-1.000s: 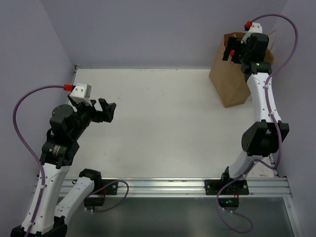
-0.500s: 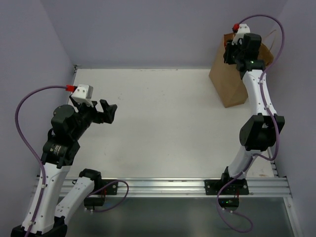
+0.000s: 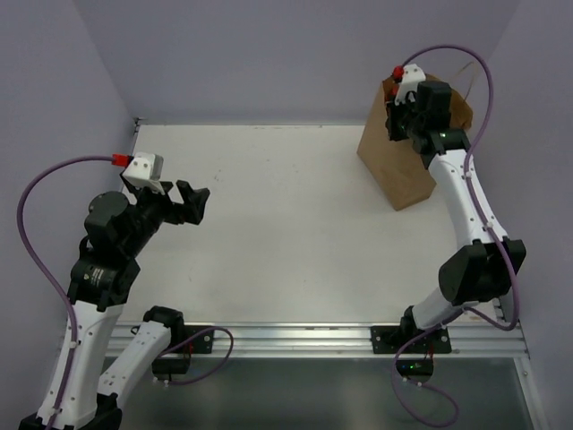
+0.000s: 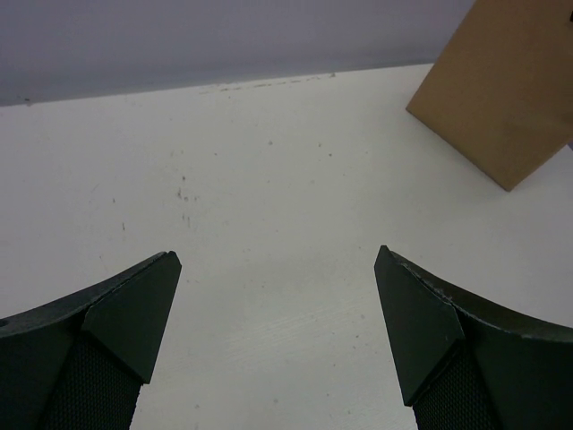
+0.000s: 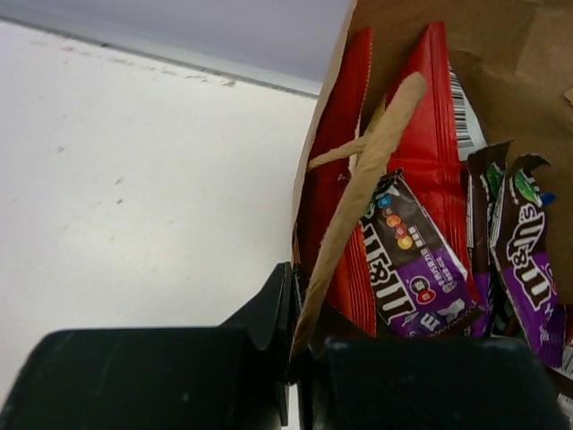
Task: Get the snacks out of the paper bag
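Observation:
The brown paper bag point(image 3: 394, 170) stands at the far right of the table. My right gripper point(image 3: 400, 100) is at its mouth, shut on the near rim where a twisted handle point(image 5: 367, 170) runs down into the jaws point(image 5: 300, 336). Inside the paper bag point(image 5: 466, 27) I see the snacks: red packets point(image 5: 434, 134) and purple candy bars point(image 5: 416, 264). My left gripper point(image 3: 191, 201) hangs open over the left of the table, far from the bag. Nothing is between its fingers point(image 4: 277, 305), and the paper bag point(image 4: 506, 98) shows beyond them.
The white table point(image 3: 269, 224) is ringed by lilac walls at the back and sides. A metal rail point(image 3: 295, 339) with both arm bases runs along the near edge. Purple cables loop off each wrist.
My right gripper has shut on the bag's rim and moved left. The bag has shifted left with it and tilted. The left arm has barely moved.

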{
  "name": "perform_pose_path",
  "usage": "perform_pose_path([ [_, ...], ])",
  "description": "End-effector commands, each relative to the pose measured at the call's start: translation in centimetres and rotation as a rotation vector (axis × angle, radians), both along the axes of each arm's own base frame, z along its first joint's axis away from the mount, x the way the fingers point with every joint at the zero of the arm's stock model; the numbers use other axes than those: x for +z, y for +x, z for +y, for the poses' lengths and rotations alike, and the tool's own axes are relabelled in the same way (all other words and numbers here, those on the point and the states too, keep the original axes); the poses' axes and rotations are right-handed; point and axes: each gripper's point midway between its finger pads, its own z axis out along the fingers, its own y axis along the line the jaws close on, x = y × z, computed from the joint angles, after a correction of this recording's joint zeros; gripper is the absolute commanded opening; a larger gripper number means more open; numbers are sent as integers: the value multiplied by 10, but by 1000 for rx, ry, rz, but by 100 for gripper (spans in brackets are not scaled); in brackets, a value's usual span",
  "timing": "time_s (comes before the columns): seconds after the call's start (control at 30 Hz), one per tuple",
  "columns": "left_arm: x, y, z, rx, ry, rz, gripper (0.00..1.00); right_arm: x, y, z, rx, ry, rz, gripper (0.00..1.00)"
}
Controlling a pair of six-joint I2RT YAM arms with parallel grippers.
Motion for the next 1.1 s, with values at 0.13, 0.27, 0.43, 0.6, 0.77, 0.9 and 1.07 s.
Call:
perform_pose_path([
  [0.13, 30, -11, 3, -3, 0, -76, 100, 24, -99, 77, 165, 112, 0, 0],
  [0.27, 34, -13, 4, -1, 1, -80, 100, 13, -150, 123, 295, 195, 50, 0],
  [0.43, 32, -14, 2, -14, 2, -69, 100, 7, -194, 151, 396, 211, 112, 8],
  [0.6, 30, -13, 0, -23, 2, -56, 100, 32, -213, 142, 391, 201, 116, 60],
  [0.77, 29, -10, -1, -26, 4, -48, 100, 81, -226, 106, 323, 98, -3, 82],
  [0.9, 22, -6, -4, -32, 8, -25, 100, 109, -216, 61, 154, 9, -128, 84],
  [1.07, 22, -4, -8, -54, -1, -21, 100, 111, -172, 9, -99, 16, -142, 84],
])
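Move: The right hand has the paper bag's left rim pinched beside the handle. The bag's middle lies about 6 cm ahead, 9 cm right and 13 cm below; the snacks inside are roughly 5 cm ahead, 7 cm right and 9 cm down. The bare table it is hauled towards is some 20 cm back, 15 cm left and 26 cm below. From the left hand, the bag is about 31 cm ahead, 49 cm right and 16 cm below. The paper bag, still pinched by its left rim in the right fingers, is dragged back about 20 cm and left some 15 cm towards the table's middle at level height, the wrist turning counter-clockwise. The fingers then open wide and let go of the rim, and the hand climbs about 12 cm while swinging right across the bag, turning back clockwise and tipping up. ##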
